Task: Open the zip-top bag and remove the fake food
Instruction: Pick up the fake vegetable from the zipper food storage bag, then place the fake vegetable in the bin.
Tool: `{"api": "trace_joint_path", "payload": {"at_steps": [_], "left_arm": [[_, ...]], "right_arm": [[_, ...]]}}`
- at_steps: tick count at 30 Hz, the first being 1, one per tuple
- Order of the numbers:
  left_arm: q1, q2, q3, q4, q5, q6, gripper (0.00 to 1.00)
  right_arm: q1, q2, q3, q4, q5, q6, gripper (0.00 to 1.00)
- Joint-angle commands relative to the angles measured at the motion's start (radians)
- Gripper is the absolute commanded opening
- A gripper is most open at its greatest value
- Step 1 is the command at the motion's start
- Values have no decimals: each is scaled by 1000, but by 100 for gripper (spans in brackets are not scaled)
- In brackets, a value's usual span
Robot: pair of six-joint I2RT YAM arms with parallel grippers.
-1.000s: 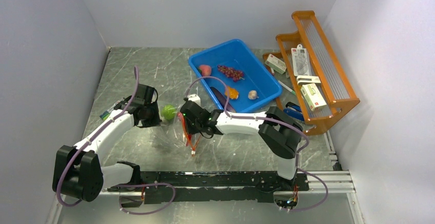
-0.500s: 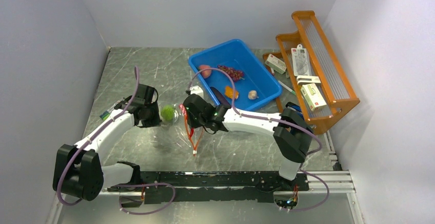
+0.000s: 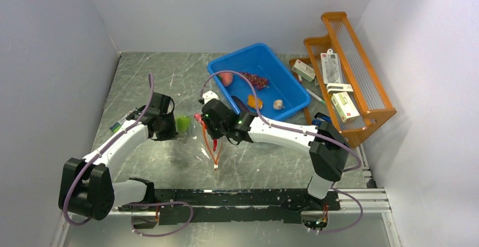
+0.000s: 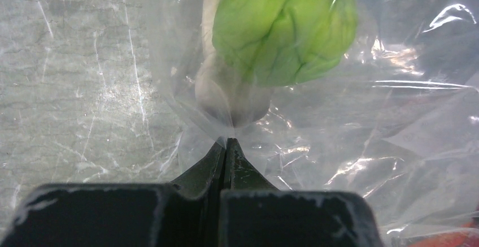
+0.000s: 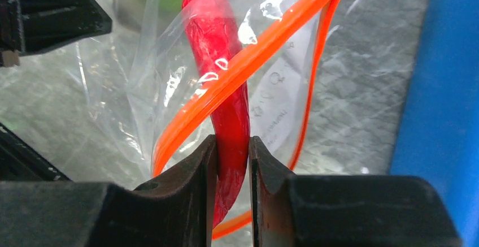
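The clear zip-top bag (image 3: 195, 139) lies stretched between both grippers, its orange zip strip (image 5: 265, 43) gaping open. My left gripper (image 4: 227, 141) is shut on the bag's clear plastic at the closed end, just below a green fake food (image 4: 282, 26) inside the bag. My right gripper (image 5: 231, 145) is shut on a glossy red pepper (image 5: 223, 77) that passes through the open mouth, its far end still under plastic. In the top view the left gripper (image 3: 172, 127) sits left of the green food (image 3: 183, 124) and the right gripper (image 3: 203, 124) sits right of it.
The blue bin (image 3: 265, 60) stands behind the right arm and holds a pink peach (image 3: 226, 78), dark grapes (image 3: 254, 80), an orange piece (image 3: 254, 101) and a beige bulb (image 3: 278, 104). A wooden rack (image 3: 361, 89) with small boxes lines the right wall.
My right gripper has risen with the red pepper, pulling the zip mouth along. The left gripper has kept its hold and barely moved.
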Motion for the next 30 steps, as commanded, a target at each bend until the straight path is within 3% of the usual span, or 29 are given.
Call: {"api": "trace_joint_path", "payload": {"at_steps": [1,9,15,19,24,30], "left_arm": [[-9,2,36,-2,-12,1,7],[-9,-3,36,-1,-11,1,7],[-9,-3,36,-2,-13,1,7],[-9,-1,38,-2,-13,1,7],[-9,1,37,-4,-16,0,7],[-9,3,37,-2,-15,1,7]], "right_arm": [[-2,-62,52,-98,86,-116,18],[-3,-120,62,-247,87,-276,17],[-3,-140,75,-369,226,-281,14],[-2,-198,68,-363,307,-309,16],[-2,-288,43,-304,279,-363,16],[-21,-370,-13,-226,538,-364,20]]}}
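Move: The blue bin that the right hand is taking the red pepper to has its middle about 20 cm ahead of that hand, 17 cm to its right and some 5 cm lower; the eggplant in its near part lies about 10 cm ahead and 12 cm right. The bag's orange mouth is about 3 cm back and 5 cm below, level sideways; the green cabbage is some 4 cm ahead and 9 cm left. From the left hand the bin is roughly 20 cm ahead and 30 cm right. Rightward first, about 11 cm in all, the right hand draws the gripped red pepper away from the bag, then climbs fast near the end, some 11 cm higher altogether, heading for the blue bin. The wrist swings about 25 degrees so the fingers point more forward and less left; the left fingers stay put, still pinching the bag. ##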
